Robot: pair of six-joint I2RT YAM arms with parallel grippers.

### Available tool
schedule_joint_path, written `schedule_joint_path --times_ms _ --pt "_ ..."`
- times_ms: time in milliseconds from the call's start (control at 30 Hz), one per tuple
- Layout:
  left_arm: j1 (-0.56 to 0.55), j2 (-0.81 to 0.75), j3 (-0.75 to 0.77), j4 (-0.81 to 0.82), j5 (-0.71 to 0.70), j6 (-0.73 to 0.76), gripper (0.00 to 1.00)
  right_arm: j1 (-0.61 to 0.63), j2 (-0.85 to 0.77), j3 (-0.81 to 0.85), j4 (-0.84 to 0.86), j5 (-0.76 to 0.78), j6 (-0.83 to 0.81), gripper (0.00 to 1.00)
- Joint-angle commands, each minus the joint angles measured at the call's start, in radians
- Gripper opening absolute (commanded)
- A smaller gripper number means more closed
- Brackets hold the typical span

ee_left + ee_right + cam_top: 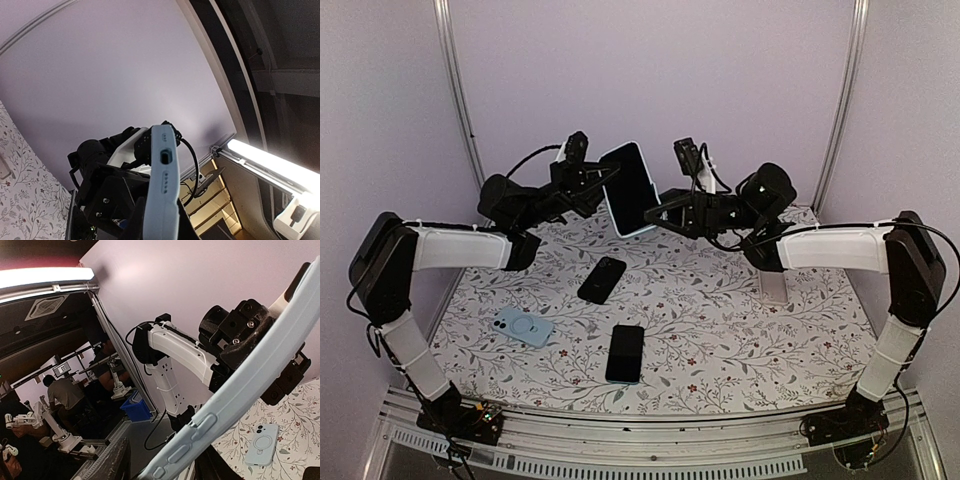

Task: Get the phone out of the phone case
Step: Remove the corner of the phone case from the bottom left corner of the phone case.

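Note:
The phone [628, 185] is held in the air above the back of the table, dark screen toward the top camera, inside a light blue phone case [642, 231]. My left gripper [601, 181] is shut on the case's upper left side. In the left wrist view the case's port edge [163, 172] rises between the fingers of the left gripper [160, 226]. My right gripper [660, 214] is at the lower right corner. In the right wrist view the case's button edge [240, 385] crosses the right gripper [160, 465] and lies against one finger. A wide gap separates it from the other finger [105, 460].
On the floral table [740, 340] lie two black phones [602, 279] [625, 353]. A light blue phone [523, 326] [261, 444] lies at the front left. A flat, pale pink object lies under the right arm. Metal frame posts rise at both back corners.

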Motion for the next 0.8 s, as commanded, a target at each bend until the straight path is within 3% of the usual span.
schedule_joint_path --times_ms 0,200,500,767 --pt "-0.078 -0.021 0.061 0.104 0.027 -0.140 0.00 -0.016 0.030 0.002 0.018 0.009 -0.061 0.44" --pt "-0.108 0.007 0.104 0.086 0.044 -0.166 0.00 -0.029 -0.003 -0.034 -0.095 0.090 -0.150 0.45" --pt "-0.116 0.014 0.094 0.085 0.013 -0.166 0.00 -0.029 -0.114 -0.081 -0.395 0.368 -0.429 0.61" --pt "-0.116 0.024 0.096 0.033 -0.038 -0.116 0.00 -0.017 -0.205 -0.147 -0.514 0.572 -0.490 0.69"
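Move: The corner of the phone case nearest the robot sits almost at the right hand's half-open fingers, about 1 cm back and 1 cm left, level with them. Down on the table some 35 cm below that hand, the blue-rimmed phone lies about 9 cm back and 8 cm left, the black phone about 11 cm ahead and 14 cm left. From the left hand, which grips the cased phone, that corner lies some 9 cm back, 8 cm right and 4 cm lower. The right hand works at the corner's rim, easing forward, then right and a little up, about 3.5 cm in all and faster towards the end, while its wrist swings some 20 degrees clockwise and the fingers spread wider around the rim. The left hand keeps its grip and carries the cased phone roughly 2 cm right and forward, tilting it slightly. ##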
